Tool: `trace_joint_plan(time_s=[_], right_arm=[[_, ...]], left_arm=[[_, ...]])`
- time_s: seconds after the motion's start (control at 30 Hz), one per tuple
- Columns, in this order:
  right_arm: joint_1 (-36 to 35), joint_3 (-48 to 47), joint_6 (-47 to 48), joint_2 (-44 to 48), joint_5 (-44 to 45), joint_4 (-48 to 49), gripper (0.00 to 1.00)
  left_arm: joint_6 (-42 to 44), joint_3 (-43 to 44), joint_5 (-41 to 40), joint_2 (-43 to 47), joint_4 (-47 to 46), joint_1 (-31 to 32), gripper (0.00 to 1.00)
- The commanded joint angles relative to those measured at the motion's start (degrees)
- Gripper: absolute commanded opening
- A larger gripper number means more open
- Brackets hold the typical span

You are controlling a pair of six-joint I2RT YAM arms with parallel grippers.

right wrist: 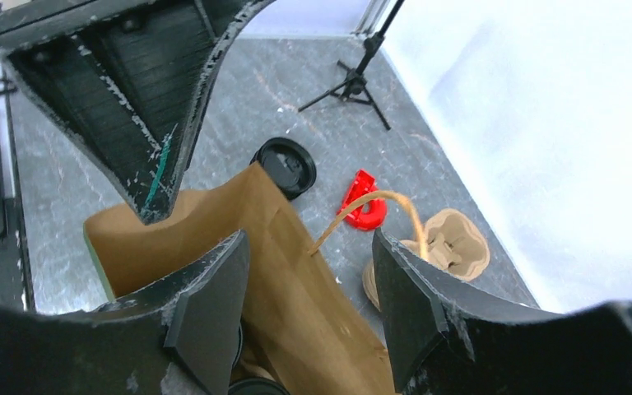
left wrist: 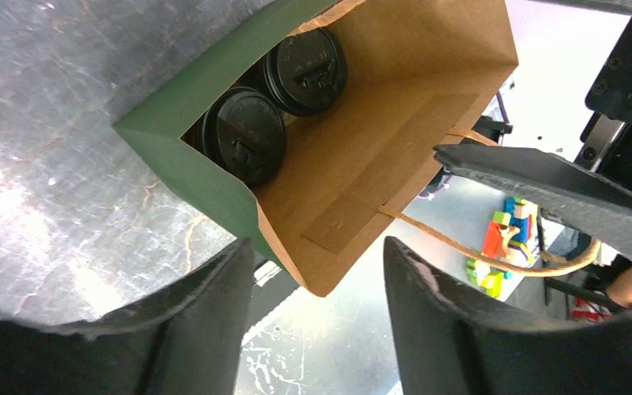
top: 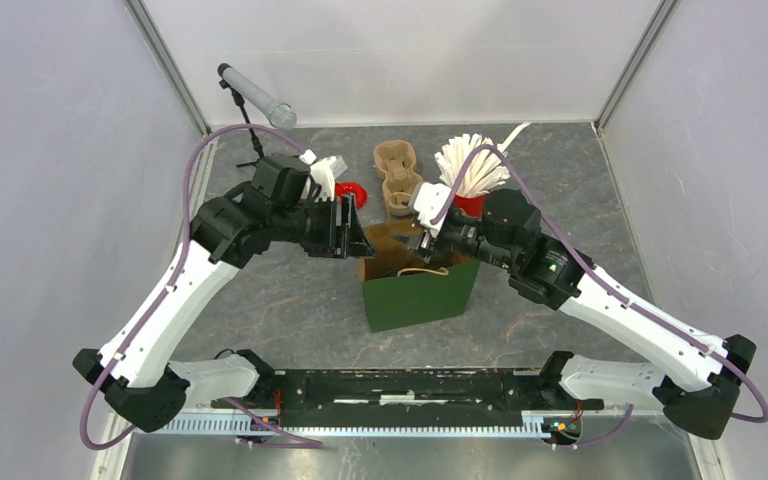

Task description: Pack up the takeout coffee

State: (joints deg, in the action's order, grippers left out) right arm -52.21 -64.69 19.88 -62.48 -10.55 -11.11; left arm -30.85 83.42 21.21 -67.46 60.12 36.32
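Observation:
A green paper bag (top: 422, 292) with a brown inside stands open at the table's middle. Two coffee cups with black lids (left wrist: 243, 137) (left wrist: 305, 71) stand inside it. My left gripper (left wrist: 317, 247) is open at the bag's left rim, and a top corner of the bag (left wrist: 322, 267) lies between its fingertips, untouched. My right gripper (right wrist: 309, 239) is open too and hovers over the bag's open mouth. The paper handle (right wrist: 378, 200) arches just ahead of it. In the top view both grippers (top: 348, 228) (top: 428, 238) meet over the bag's mouth.
Behind the bag lie pulp cup carriers (top: 397, 175), a red piece (right wrist: 362, 202), a black lid (right wrist: 285, 165), and a red cup of white stirrers (top: 470, 168). A microphone on a tripod (top: 256, 95) stands at the back left. White walls close three sides.

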Motion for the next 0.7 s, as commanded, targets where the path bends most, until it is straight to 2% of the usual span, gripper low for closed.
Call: trace_joint_plan(time_s=[0.0, 0.07, 0.1, 0.13, 0.2, 0.33, 0.5, 0.67], right_arm=[[0.3, -3.2, -6.1, 2.4, 5.1, 8.1, 0.64], [0.3, -3.9, -7.9, 2.5, 5.6, 10.1, 0.65], [0.3, -5.1, -9.3, 2.0, 6.8, 9.8, 0.65], [0.3, -6.9, -10.4, 1.5, 8.2, 8.8, 0.65], [0.2, -9.7, -12.6, 0.5, 13.1, 6.9, 0.65], [0.4, -14.2, -13.6, -0.9, 29.1, 2.9, 0.64], [3.1, -20.5, -11.8, -5.5, 45.1, -6.2, 0.64], [15.4, -21.6, -17.6, -9.5, 41.7, -13.2, 0.64]], left_arm=[[2.4, 6.0, -4.1, -0.3, 1.6, -0.5, 0.69], [3.2, 8.7, -5.4, -0.6, 2.0, -0.5, 0.78], [3.5, 10.1, -5.8, -0.8, 2.1, -0.4, 0.94], [4.0, 11.5, -6.2, -1.0, 2.1, -0.5, 1.00], [4.9, 14.5, -7.7, -1.5, 2.1, -0.5, 1.00], [7.3, 18.2, -11.6, -1.1, 2.1, -0.5, 1.00], [9.6, 13.4, -18.8, 3.4, -2.4, -0.5, 1.00], [7.4, 7.6, -24.3, 7.5, -8.1, -0.4, 1.00]])
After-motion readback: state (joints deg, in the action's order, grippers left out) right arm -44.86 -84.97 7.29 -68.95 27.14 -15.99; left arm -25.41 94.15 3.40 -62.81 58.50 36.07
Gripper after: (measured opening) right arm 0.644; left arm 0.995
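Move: Ahead and to the right of the right hand, about 18 cm out and 12 cm across, stand the straws in their red cup, some 20 cm lower. The cardboard carrier lies about 30 cm ahead and 1 cm left of that hand; the bag's middle is 2 cm back, 3 cm right and 20 cm below. From the left hand the bag is 2 cm ahead and 12 cm right, the black lid 19 cm ahead and 12 cm left, the straws 22 cm ahead and 22 cm right. Leaving the packed bag, the right hand climbs about 12 cm, then swings forward and right some 10 cm each way towards the straws, starting to sink at the end; it turns clockwise about 45 degrees, fingers staying part open. The left hand rises about 8 cm off the bag's left end, then drifts left and slightly forward, opening fully and swinging its fingers forward. ##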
